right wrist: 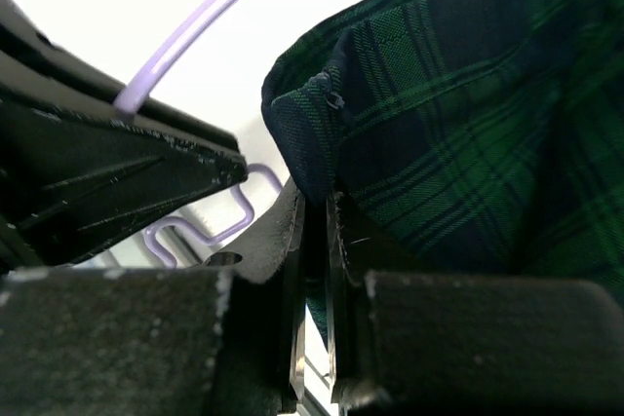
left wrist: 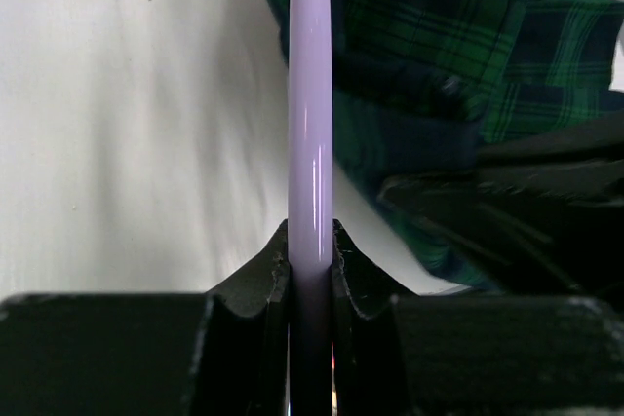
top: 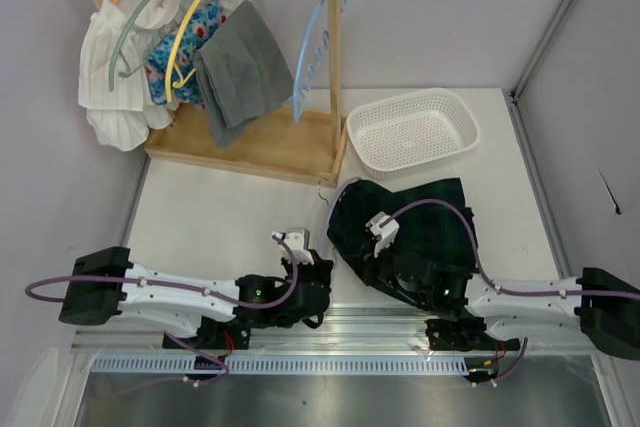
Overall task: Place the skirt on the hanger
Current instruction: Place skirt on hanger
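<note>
The skirt (top: pixel 425 222) is dark green and navy plaid and lies bunched on the white table at the near right. The hanger (left wrist: pixel 310 94) is a lilac plastic rod. My left gripper (left wrist: pixel 311 241) is shut on it, and the rod runs straight out from the jaws beside the skirt (left wrist: pixel 458 56). My right gripper (right wrist: pixel 314 207) is shut on a folded edge of the skirt (right wrist: pixel 458 114). The hanger's curved arm (right wrist: pixel 195 21) and its wavy notch (right wrist: pixel 210 226) show just left of that grip. In the top view both grippers meet at the skirt's left edge, the left (top: pixel 318 282) and the right (top: pixel 385 265).
A wooden rack (top: pixel 333 57) stands at the back left with several garments on coloured hangers, among them a grey cloth (top: pixel 240 72), and one bare light blue hanger (top: pixel 310 47). A white mesh basket (top: pixel 412 129) sits behind the skirt. Grey walls close in both sides.
</note>
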Controlling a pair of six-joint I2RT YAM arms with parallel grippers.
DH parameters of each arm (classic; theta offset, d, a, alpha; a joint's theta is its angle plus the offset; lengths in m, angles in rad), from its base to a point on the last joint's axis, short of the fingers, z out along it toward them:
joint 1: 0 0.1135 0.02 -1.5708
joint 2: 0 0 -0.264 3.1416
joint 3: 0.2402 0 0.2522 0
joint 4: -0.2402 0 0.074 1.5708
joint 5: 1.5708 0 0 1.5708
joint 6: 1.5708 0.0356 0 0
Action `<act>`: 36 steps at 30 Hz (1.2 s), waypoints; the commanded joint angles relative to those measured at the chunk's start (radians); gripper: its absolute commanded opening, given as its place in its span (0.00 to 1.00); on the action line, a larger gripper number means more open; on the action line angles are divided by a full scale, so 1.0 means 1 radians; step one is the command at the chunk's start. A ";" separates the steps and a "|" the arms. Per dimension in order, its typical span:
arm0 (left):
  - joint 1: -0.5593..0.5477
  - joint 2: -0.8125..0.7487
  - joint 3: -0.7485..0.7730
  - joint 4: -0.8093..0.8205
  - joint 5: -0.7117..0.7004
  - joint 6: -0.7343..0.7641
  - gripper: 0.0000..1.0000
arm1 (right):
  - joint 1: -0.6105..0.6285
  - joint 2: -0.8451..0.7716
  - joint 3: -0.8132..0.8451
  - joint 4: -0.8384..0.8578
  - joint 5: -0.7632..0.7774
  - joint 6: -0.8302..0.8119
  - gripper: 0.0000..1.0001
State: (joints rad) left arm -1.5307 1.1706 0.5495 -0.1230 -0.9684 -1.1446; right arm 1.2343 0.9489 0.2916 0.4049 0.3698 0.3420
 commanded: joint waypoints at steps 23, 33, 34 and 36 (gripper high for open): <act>-0.055 -0.075 -0.098 -0.046 -0.078 -0.233 0.00 | -0.047 0.115 0.314 -0.368 -0.157 0.149 0.75; -0.055 -0.026 -0.092 0.013 -0.069 -0.164 0.00 | -0.203 -0.170 0.388 -0.839 0.089 0.344 0.79; -0.057 -0.013 -0.085 0.013 -0.070 -0.153 0.00 | -0.220 -0.171 0.374 -0.859 0.125 0.351 0.79; -0.057 0.001 -0.068 0.006 -0.073 -0.139 0.00 | -0.274 -0.165 0.359 -0.899 0.142 0.356 0.85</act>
State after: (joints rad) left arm -1.5818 1.1530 0.4450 -0.1551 -0.9936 -1.3087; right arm 1.0092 0.7746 0.6544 -0.3248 0.4126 0.6380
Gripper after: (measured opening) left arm 0.192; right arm 0.825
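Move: The hanger's near shoulder, held in the left fingers, lies about 6 cm left of the right hand, 1 cm back and roughly level with it. The skirt's body spreads about 12 cm right of the right hand, 6 cm ahead and 9 cm below; the white basket is some 32 cm ahead, 12 cm right and 8 cm lower. From the left hand, the waistband edge in the right fingers is about 6 cm right, 1 cm ahead, level. Draw the held waistband edge left and down with the right hand, about 5.5 cm left, towards the hanger's near shoulder, while the left fingers keep their grip on the hanger and ease down and left some 3 cm. Then open the right fingers to let the skirt go, lift about 12 cm and swing away to the right and a little forward, turning clockwise. ##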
